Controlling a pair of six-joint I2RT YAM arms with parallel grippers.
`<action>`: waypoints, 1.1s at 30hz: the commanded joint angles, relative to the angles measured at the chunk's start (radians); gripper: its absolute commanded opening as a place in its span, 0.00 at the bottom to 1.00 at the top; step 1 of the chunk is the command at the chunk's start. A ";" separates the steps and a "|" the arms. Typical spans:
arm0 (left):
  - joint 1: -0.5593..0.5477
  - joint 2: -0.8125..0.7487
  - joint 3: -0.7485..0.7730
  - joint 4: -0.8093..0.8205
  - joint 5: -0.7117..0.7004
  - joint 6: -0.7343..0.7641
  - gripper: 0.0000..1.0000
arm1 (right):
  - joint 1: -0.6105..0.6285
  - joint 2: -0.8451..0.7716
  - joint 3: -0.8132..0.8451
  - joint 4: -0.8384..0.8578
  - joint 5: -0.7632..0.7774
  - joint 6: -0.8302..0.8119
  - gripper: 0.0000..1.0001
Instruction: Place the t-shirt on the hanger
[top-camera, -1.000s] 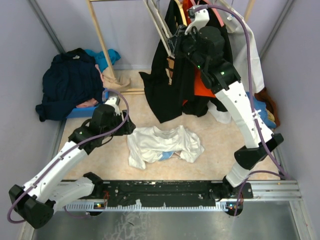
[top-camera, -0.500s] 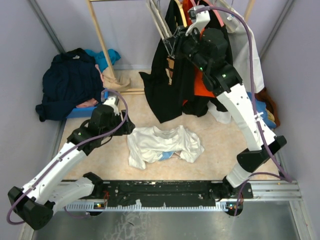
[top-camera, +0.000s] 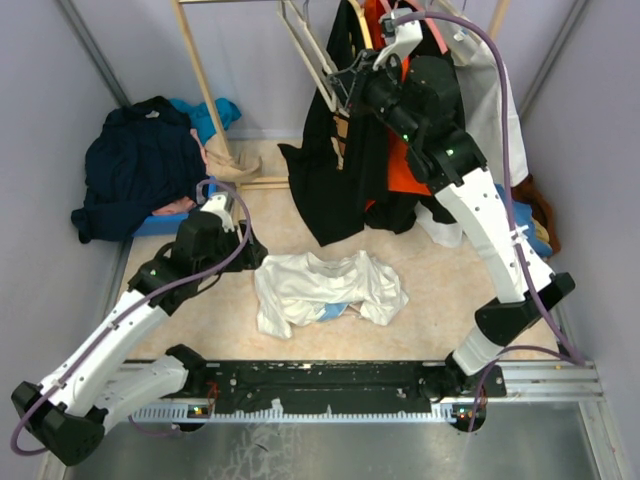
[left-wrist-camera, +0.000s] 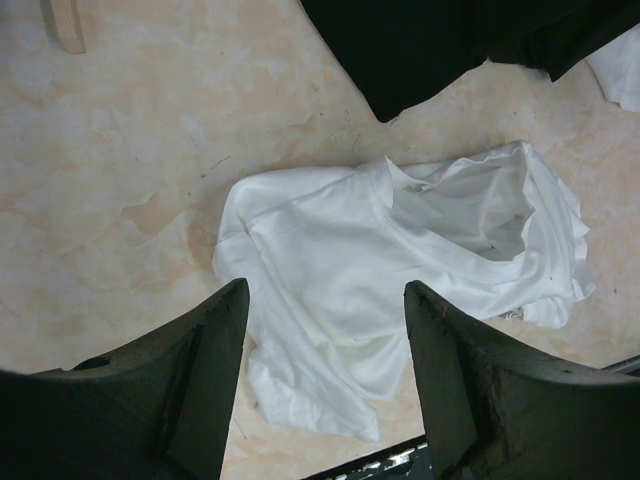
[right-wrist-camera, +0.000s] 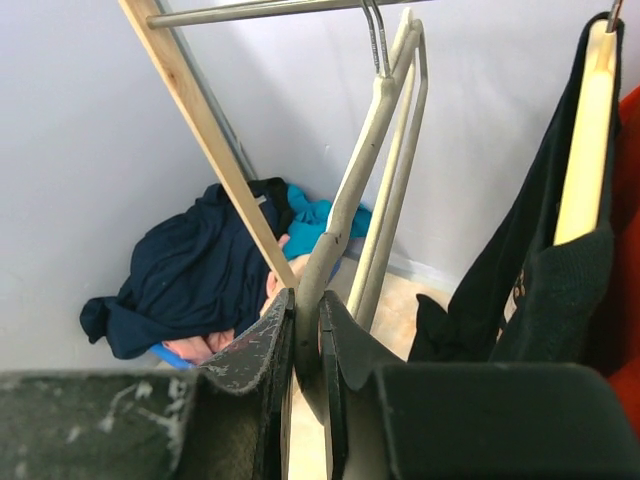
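Note:
The t-shirt (top-camera: 325, 290) lies crumpled on the beige floor between the arms, white with a bit of blue print showing at its lower edge. In the left wrist view the t-shirt (left-wrist-camera: 400, 270) lies below and ahead of my open left gripper (left-wrist-camera: 325, 290), which hovers at its left end without touching it. My left gripper (top-camera: 245, 250) sits just left of the shirt. My right gripper (top-camera: 345, 90) is raised at the rack. Its jaws (right-wrist-camera: 308, 320) are shut on the lower arm of the pale grey hanger (right-wrist-camera: 350, 190), whose wire hook is over the metal rod.
A wooden rack post (top-camera: 205, 80) slants beside the hanger (top-camera: 310, 50). Black (top-camera: 340, 170), orange (top-camera: 405, 170) and white (top-camera: 495, 100) garments hang on the rack. A dark navy clothing pile (top-camera: 145, 165) lies back left. Grey walls close in both sides.
My right gripper loosened briefly and is shut on the hanger's arm again; the hanger has swung a little to the left. The left arm has shifted slightly to the left.

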 joint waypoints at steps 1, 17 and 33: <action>0.002 -0.030 -0.006 -0.009 -0.017 0.019 0.70 | 0.013 0.025 0.053 0.091 -0.070 0.020 0.06; 0.002 -0.058 -0.011 -0.021 -0.023 0.020 0.71 | 0.082 0.063 0.080 0.082 -0.052 -0.024 0.34; 0.003 -0.048 0.005 -0.029 -0.016 0.019 0.71 | 0.082 -0.012 0.001 0.104 -0.043 -0.054 0.35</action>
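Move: Still pinched by its near end in the right fingers, the bare white hanger is to be taken to the empty stretch of rail, which lies about 12 cm ahead, 9 cm left and 12 cm above that hand. The black shirt hangs some 10 cm ahead, 3 cm right and 15 cm below; the orange shirt about 10 cm ahead, 8 cm right and 12 cm below. From the left hand, that rail stretch is roughly 27 cm ahead, 6 cm right and 44 cm up. Drawing the pinched hanger end left, away from the hanging shirts, the right hand travels about 5.5 cm, sinking slightly and turning some 5 degrees counter-clockwise. There it stops and opens the fingers from nearly shut to about a third, letting go of the hanger, then backs off about 2 cm towards the base, easing slightly right and up. ##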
